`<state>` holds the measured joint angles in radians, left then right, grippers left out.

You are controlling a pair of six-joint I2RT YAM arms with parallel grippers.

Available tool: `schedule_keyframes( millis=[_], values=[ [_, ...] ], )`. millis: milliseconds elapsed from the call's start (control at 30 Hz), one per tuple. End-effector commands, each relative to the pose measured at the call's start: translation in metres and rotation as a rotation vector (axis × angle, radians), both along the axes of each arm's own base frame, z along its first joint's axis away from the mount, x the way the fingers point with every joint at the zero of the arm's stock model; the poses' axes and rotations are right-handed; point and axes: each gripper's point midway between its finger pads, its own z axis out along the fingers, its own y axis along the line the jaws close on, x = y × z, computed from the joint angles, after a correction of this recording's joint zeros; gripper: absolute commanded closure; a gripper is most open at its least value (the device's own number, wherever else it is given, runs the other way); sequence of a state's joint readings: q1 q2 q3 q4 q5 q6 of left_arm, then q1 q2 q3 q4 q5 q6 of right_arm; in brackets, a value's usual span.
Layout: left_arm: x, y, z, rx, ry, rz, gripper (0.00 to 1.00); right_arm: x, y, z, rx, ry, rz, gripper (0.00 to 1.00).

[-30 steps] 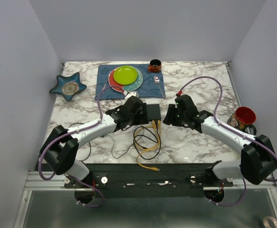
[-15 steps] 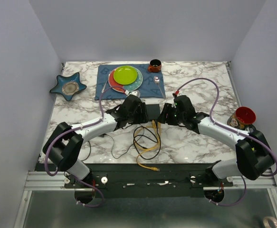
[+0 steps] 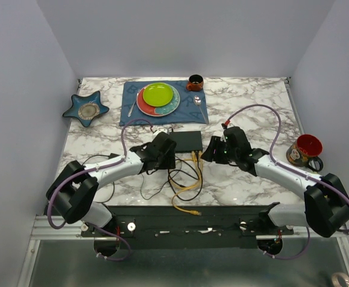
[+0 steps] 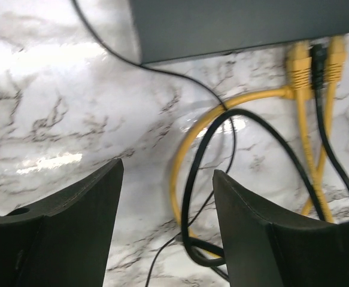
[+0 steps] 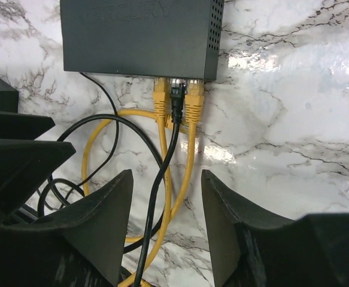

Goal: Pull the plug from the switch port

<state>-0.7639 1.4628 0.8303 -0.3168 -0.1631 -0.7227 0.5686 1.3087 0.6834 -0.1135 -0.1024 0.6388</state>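
Note:
The switch (image 3: 186, 140) is a flat black box lying mid-table; its top fills the upper edge of the left wrist view (image 4: 246, 24) and shows in part in the right wrist view (image 5: 141, 36). Along its near edge sit two yellow plugs (image 5: 160, 98) (image 5: 194, 98) with a black plug (image 5: 176, 95) between them. Their cables loop toward me (image 3: 186, 179). My left gripper (image 3: 169, 156) (image 4: 168, 170) is open over bare marble and cable loops, near-left of the switch. My right gripper (image 3: 209, 152) (image 5: 166, 176) is open just short of the plugs, with the cables passing under its gap, untouched.
A blue mat with stacked plates, green on top (image 3: 157, 94), lies behind the switch. A brown cup (image 3: 194, 82) stands at the back, a star-shaped dish (image 3: 86, 109) far left, a red mug (image 3: 306, 148) at the right edge. A loose yellow cable end (image 3: 192, 211) lies near the front edge.
My left gripper has drawn back off the switch toward the near left and its jaws have narrowed somewhat. The right gripper has shifted slightly nearer and opened wider. The switch top now shows uncovered.

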Motion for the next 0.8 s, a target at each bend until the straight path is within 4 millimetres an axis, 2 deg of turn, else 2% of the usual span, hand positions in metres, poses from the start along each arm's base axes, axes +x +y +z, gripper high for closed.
schedule_keyframes(
  millis=[0,233,400,500,533,633,733,767],
  values=[
    [-0.009,0.019,-0.013,0.065,0.01,0.052,0.28,-0.007,-0.007,0.008,0.009,-0.024,-0.013,0.43],
    [-0.018,0.001,-0.026,0.085,0.015,-0.011,0.29,-0.016,-0.013,0.007,0.006,-0.022,-0.02,0.43],
    [-0.02,-0.003,-0.032,0.114,0.008,-0.03,0.31,-0.022,-0.018,0.003,0.0,-0.012,-0.027,0.43],
    [-0.024,-0.001,-0.041,0.148,0.026,-0.049,0.48,-0.026,-0.02,-0.001,-0.004,-0.002,-0.027,0.43],
    [-0.025,0.001,-0.044,0.161,0.032,-0.047,0.62,-0.026,-0.02,-0.002,-0.005,0.001,-0.026,0.43],
    [-0.029,0.01,-0.052,0.208,0.053,-0.035,0.8,-0.028,-0.021,-0.003,-0.006,0.005,-0.027,0.43],
    [-0.031,0.019,-0.051,0.23,0.048,-0.018,0.88,-0.031,-0.024,-0.005,-0.011,0.007,-0.032,0.43],
    [-0.031,0.019,-0.045,0.218,0.036,-0.016,0.9,-0.031,-0.024,-0.005,-0.011,0.007,-0.032,0.44]
  ],
)
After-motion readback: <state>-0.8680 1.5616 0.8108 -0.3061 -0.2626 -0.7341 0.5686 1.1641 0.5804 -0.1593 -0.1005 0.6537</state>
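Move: The near bend of the black cable's loop lies just under the left hand, about 2 cm back, 1 cm to its right and 4 cm below. The black plug sits about 3 cm ahead and 9 cm right of that hand, between two yellow plugs; the switch's middle is 8 cm ahead and 6 cm right, all some 5 cm below. From the right hand the bend is about 14 cm left, 4 cm back and 7 cm down. The black cable's bend is pinched between the left fingertips: the left hand sinks onto it about 4 cm while drawing back some 2 cm, wrist nearly steady, then closes almost fully once it is down. The right hand, fingers still parted and empty, backs off about 3 cm and slightly right, away from the plugs. ##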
